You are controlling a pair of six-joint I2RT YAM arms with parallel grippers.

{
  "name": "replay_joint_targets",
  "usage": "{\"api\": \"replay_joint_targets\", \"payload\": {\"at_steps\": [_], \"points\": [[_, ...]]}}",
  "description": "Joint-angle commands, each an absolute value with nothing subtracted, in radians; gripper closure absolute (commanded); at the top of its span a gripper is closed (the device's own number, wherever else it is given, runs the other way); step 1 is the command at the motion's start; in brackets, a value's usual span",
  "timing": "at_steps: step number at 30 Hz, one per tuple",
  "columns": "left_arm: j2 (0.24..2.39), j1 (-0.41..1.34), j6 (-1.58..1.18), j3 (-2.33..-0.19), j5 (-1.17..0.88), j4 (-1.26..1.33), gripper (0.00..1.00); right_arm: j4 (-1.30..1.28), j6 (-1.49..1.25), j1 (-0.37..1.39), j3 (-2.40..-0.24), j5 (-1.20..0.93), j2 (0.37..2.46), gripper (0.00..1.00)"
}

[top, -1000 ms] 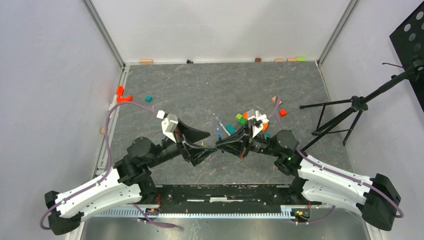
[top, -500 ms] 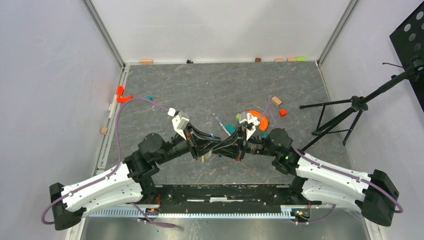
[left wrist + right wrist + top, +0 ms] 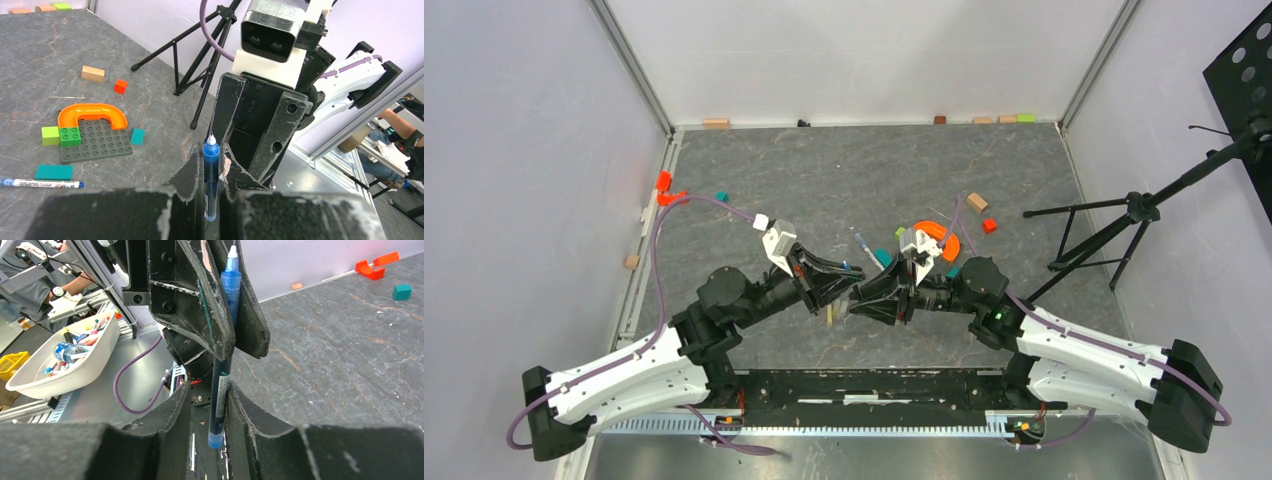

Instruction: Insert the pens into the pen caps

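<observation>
A dark blue pen [image 3: 211, 180] with a white tip stands upright between my two grippers, which meet tip to tip at the table's near middle. My left gripper [image 3: 211, 150] [image 3: 842, 288] is shut on the pen. My right gripper [image 3: 209, 390] [image 3: 861, 299] stands open around the same pen [image 3: 220, 390], which rests against one finger with a gap on the other side. A white-barrelled pen with blue ends [image 3: 40, 183] [image 3: 865, 245] lies on the table. Below the left fingers lies a pale yellow pen [image 3: 831, 315]. I cannot make out the pen caps.
An orange arch [image 3: 92, 111] sits on a dark grey baseplate [image 3: 95, 145] with green blocks [image 3: 60, 136] and teal blocks [image 3: 53, 172] beside it. A black tripod [image 3: 1114, 225] stands at the right. Small blocks line the back wall. A white bin [image 3: 60, 365] sits off the table.
My left gripper moved right to meet the right gripper and shut on the blue pen. The right gripper's jaws, shut on that pen before, have parted.
</observation>
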State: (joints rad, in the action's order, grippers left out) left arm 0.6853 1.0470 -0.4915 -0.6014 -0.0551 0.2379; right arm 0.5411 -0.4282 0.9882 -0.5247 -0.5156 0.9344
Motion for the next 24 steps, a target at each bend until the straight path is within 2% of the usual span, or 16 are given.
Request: {"api": "replay_joint_targets", "payload": {"at_steps": [1,4,9,11,12,13,14,15,16,18,24], "points": [[0.690,1.046,-0.516,-0.637,-0.052,0.294,0.98,0.559,-0.409,0.992,-0.558,-0.536,0.930,0.68],[0.697,1.045,-0.517,-0.637,-0.063,0.294,0.98,0.555,-0.406,0.992,-0.569,-0.535,0.938,0.75],[0.707,1.045,-0.518,-0.641,-0.074,0.289,0.98,0.555,-0.405,0.993,-0.569,-0.532,0.946,0.97],[0.712,1.046,-0.516,-0.640,-0.077,0.281,0.96,0.555,-0.405,0.993,-0.565,-0.530,0.946,1.00],[0.713,1.045,-0.514,-0.644,-0.077,0.268,0.82,0.551,-0.403,0.992,-0.562,-0.523,0.943,1.00],[0.714,1.045,-0.510,-0.652,-0.072,0.241,0.61,0.538,-0.398,0.993,-0.559,-0.507,0.935,1.00],[0.712,1.045,-0.505,-0.657,-0.064,0.213,0.35,0.516,-0.390,0.992,-0.558,-0.473,0.925,1.00],[0.706,1.046,-0.498,-0.664,-0.052,0.173,0.24,0.477,-0.379,0.992,-0.560,-0.434,0.911,1.00],[0.700,1.045,-0.491,-0.668,-0.035,0.138,0.17,0.431,-0.363,0.992,-0.565,-0.366,0.895,1.00],[0.672,1.046,-0.483,-0.669,0.022,0.052,0.12,0.300,-0.338,0.992,-0.581,-0.209,0.862,1.00],[0.621,1.045,-0.483,-0.668,0.165,-0.186,0.11,-0.035,-0.348,0.990,-0.625,0.339,0.772,1.00]]}}
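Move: The upright blue pen is still pinched in the left hand, its middle about 1 cm back and 1 cm below that hand. It stands between the right hand's partly open fingers, with its middle some 2 cm ahead of that hand and 4 cm above. On the table some 25 cm below the right hand, the white marker lies about 17 cm ahead and 5 cm right, the teal block 16 cm ahead and 8 cm right, the yellow pen 7 cm ahead and 4 cm left. The right hand, almost still, shuts its fingers on the lower part of the pen, and only then does the left hand open wide, let go and sink about 3 cm, easing left. With its grip kept, the right hand carries the pen forward about 6 cm, also to the right and down, swinging some 25 degrees clockwise and dipping its fingertips slightly. ##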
